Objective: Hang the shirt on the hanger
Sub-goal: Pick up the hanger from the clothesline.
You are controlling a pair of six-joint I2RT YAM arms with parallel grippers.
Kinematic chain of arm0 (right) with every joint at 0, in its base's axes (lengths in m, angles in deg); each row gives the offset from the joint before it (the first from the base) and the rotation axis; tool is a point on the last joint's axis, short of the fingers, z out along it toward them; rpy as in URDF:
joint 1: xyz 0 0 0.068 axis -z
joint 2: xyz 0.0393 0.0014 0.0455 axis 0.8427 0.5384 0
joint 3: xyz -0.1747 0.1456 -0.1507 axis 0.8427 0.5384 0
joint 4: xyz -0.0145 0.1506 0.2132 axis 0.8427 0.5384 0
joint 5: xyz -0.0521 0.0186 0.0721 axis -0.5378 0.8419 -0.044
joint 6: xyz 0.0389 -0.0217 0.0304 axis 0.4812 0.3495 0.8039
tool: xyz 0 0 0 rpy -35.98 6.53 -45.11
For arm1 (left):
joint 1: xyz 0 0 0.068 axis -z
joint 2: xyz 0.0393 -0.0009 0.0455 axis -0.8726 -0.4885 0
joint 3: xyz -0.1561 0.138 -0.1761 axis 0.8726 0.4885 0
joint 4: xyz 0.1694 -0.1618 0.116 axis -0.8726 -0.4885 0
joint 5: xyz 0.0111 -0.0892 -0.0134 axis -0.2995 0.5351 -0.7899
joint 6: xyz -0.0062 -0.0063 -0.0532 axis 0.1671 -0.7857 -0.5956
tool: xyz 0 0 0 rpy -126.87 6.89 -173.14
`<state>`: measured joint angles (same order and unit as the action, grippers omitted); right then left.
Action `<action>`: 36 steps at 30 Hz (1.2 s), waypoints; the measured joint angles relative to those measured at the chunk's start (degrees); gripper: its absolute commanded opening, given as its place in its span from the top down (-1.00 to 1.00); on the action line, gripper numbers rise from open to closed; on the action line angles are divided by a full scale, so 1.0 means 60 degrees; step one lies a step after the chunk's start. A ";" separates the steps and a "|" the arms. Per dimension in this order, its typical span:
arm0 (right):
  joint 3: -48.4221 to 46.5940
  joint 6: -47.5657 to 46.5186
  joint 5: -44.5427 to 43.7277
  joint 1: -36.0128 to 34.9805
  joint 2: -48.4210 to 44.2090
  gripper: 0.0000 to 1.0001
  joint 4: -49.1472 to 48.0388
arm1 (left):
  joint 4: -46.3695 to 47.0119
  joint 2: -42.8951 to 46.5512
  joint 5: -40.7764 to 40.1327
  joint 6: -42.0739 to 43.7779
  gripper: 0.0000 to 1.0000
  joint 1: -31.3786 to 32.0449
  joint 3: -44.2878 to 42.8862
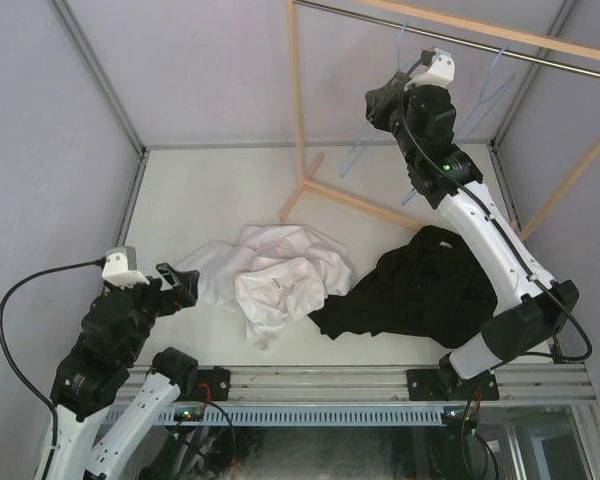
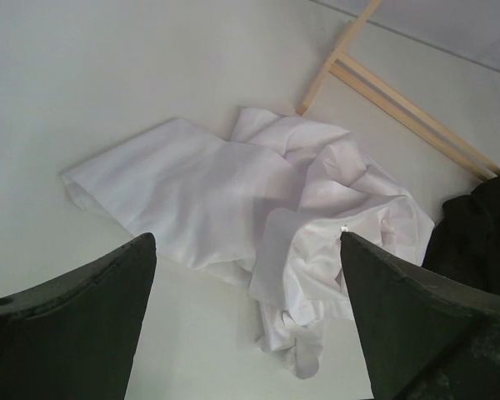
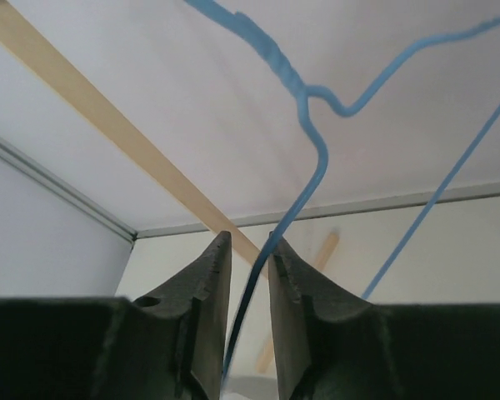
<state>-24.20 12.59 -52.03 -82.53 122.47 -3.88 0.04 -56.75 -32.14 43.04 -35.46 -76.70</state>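
Observation:
The white shirt lies crumpled on the table, seen closer in the left wrist view. My left gripper hovers off its left edge, jaws wide open with nothing between them. A blue wire hanger hangs from the rack's rail at the back. My right gripper is raised up to it. In the right wrist view the hanger's wire runs down between the fingers. It touches the right finger, and a thin gap shows on the left side.
A black garment lies heaped to the right of the shirt, under the right arm. The wooden rack stands at the back with its base bar on the table. A second blue hanger hangs further right.

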 measured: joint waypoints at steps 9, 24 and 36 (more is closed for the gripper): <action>0.0066 -0.0867 0.0936 0.0474 0.0244 0.99 -0.0834 | 0.0000 -0.0058 -0.0419 -0.0087 -0.84 0.0000 0.0000; 0.1821 -0.2699 0.2051 0.0627 -0.0076 1.00 -0.3617 | 0.0000 -0.0062 -0.0452 -0.0102 -0.82 0.0000 0.0000; 0.2616 -0.3085 0.2200 0.0627 -0.1224 1.00 -0.3818 | 0.0004 -0.0113 -0.0463 -0.0171 -0.81 0.0000 0.0000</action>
<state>-8.50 -5.93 -38.83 -78.77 115.12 -26.78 0.06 -57.42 -34.91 42.01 -35.46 -76.70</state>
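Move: The right hand is already at the near hanger: the wire just under the neck runs between its partly open fingertips, about 1 cm ahead and level with them, the twisted neck some 6 cm higher. The metal rod passes roughly 5 cm ahead and 13 cm above; the second hanger's hook is about 16 cm to the right, 2 cm ahead and 12 cm up. From the left hand the near hanger is some 30 cm ahead, 40 cm right and 18 cm up. The right hand eases forward about 3 cm while its fingers shut fully, pinching the hanger's blue wire just below the twisted neck. Keeping that pinch, it then reverses and draws the wire back towards the base about 4 cm and up some 2 cm, the wrist tipping its fingertips upward by nearly 20 degrees overall and rolling its left side down a little. ##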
